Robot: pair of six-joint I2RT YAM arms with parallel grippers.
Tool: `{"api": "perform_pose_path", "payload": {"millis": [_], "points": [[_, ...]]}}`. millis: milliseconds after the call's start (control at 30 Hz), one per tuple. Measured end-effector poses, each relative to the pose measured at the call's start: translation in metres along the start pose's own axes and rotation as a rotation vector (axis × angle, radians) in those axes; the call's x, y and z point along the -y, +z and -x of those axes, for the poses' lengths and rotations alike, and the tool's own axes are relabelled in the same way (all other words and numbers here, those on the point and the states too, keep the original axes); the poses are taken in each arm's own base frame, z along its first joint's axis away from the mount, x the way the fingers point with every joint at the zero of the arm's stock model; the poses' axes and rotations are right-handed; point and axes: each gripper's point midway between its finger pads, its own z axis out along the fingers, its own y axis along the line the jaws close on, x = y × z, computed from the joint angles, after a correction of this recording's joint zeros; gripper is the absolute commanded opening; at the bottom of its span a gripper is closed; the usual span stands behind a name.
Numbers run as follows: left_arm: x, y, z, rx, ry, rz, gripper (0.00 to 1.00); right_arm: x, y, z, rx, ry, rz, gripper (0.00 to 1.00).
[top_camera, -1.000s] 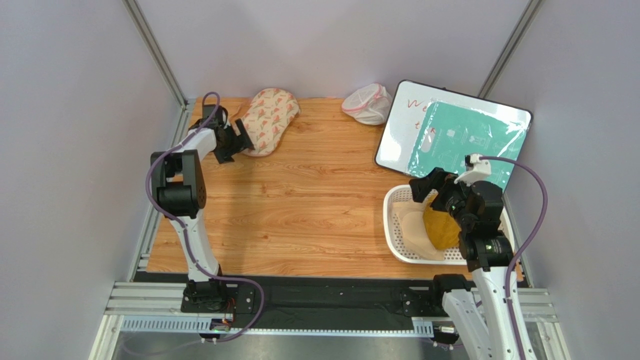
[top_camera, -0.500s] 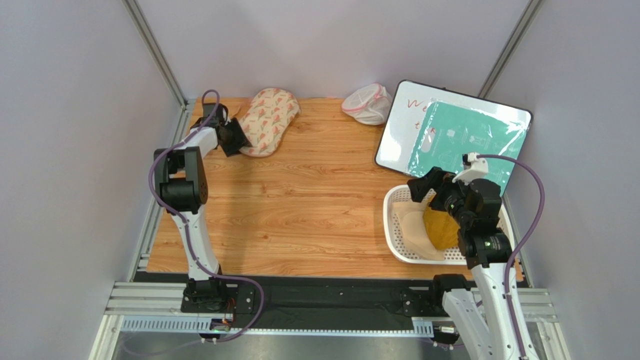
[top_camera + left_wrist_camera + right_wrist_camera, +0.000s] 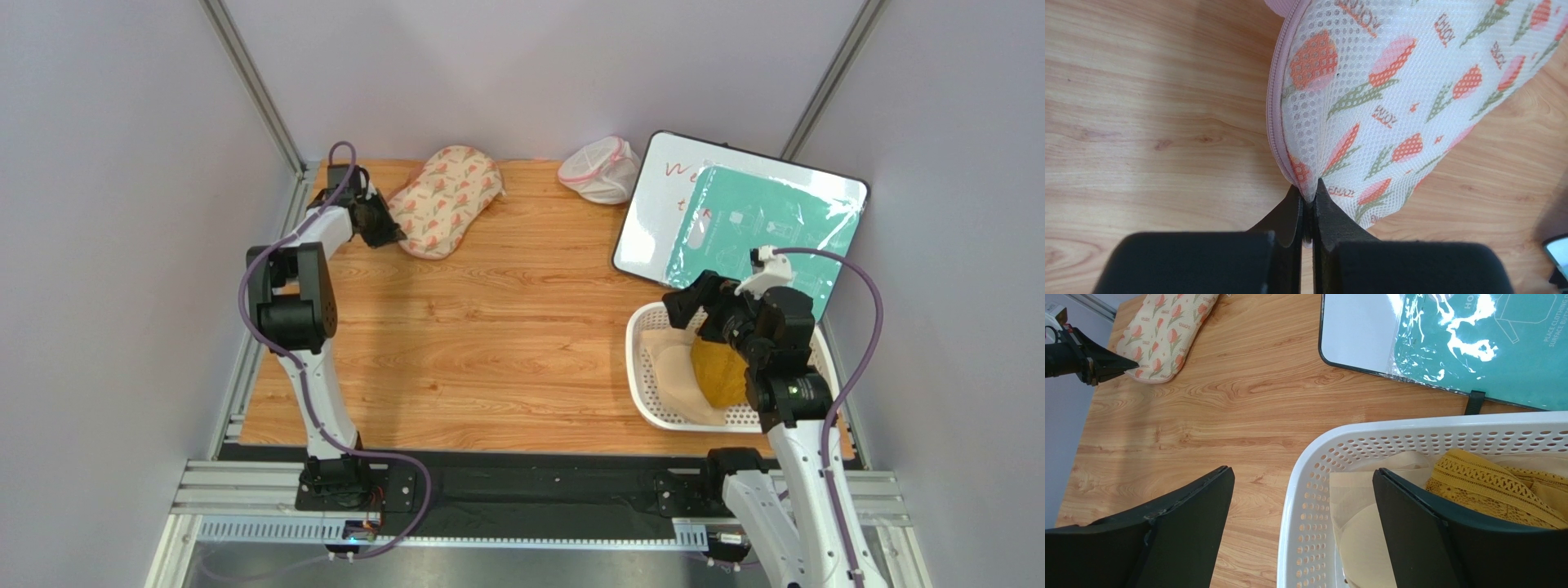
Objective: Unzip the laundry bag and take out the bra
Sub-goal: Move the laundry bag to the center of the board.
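Observation:
The laundry bag (image 3: 449, 199), a cream oval pouch with orange-pink and green flower print, lies flat at the back left of the table. In the left wrist view its mesh surface (image 3: 1407, 92) fills the upper right, with the pink zip edge (image 3: 1273, 110) running down its left side. My left gripper (image 3: 390, 232) (image 3: 1308, 196) is shut on the bag's near tip, pinching the fabric between its pads. The bra is in the basket. My right gripper (image 3: 689, 309) (image 3: 1303, 473) hangs open over the basket's left rim, with nothing held.
A white perforated basket (image 3: 640, 368) (image 3: 1315, 496) at the front right holds beige and mustard-yellow lace garments (image 3: 1499, 484). A whiteboard with a teal packet (image 3: 748, 221) lies behind it. A small white mesh pouch (image 3: 600, 169) sits at the back edge. Grey walls stand close on both sides.
The left gripper went from open to shut on the bag's tip. The bag shifted a little to the right. The right gripper drifted slightly left and stayed open.

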Motion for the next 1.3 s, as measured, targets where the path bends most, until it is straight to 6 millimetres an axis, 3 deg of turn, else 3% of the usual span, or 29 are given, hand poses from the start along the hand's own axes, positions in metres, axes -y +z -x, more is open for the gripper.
{"api": "perform_pose_path", "payload": {"millis": [200,300,567,700,867,1000,1167,1300], "points": [[0.011,-0.026,-0.018,-0.062,0.056,-0.040,0.00,0.000,0.013,-0.014,-0.081,0.038,0.015,0.86],[0.018,-0.040,-0.035,-0.108,0.094,-0.063,0.00,-0.009,0.019,-0.020,-0.113,0.070,0.045,0.86],[0.026,-0.090,-0.094,-0.257,0.188,-0.126,0.00,-0.090,0.032,-0.043,-0.236,-0.019,0.212,0.86],[0.017,-0.115,-0.115,-0.291,0.243,-0.108,0.00,-0.113,0.045,-0.058,-0.284,-0.040,0.238,0.86],[0.015,-0.134,-0.128,-0.304,0.334,-0.104,0.00,-0.118,0.067,-0.091,-0.376,-0.051,0.207,0.86],[0.021,-0.136,-0.144,-0.338,0.455,-0.095,0.00,-0.119,0.085,-0.115,-0.453,-0.067,0.174,0.86],[0.038,-0.139,-0.172,-0.399,0.617,-0.109,0.00,-0.116,0.101,-0.127,-0.495,-0.075,0.142,0.87],[0.033,-0.143,-0.174,-0.411,0.649,-0.091,0.00,-0.117,0.114,-0.129,-0.505,-0.091,0.125,0.87]]}}
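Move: The left hand already pinches the laundry bag's near-left end, its middle about 10 cm ahead and 11 cm right; the table centre lies roughly 20 cm back, 26 cm right and 4 cm below. From the right hand, the laundry bag's middle is some 36 cm ahead, 44 cm left and 17 cm lower; the white basket's middle is about 6 cm back, 16 cm right and 14 cm below. Left hand draws pinched bag some 21 cm back and right; open right hand swings left, sinking towards it. ##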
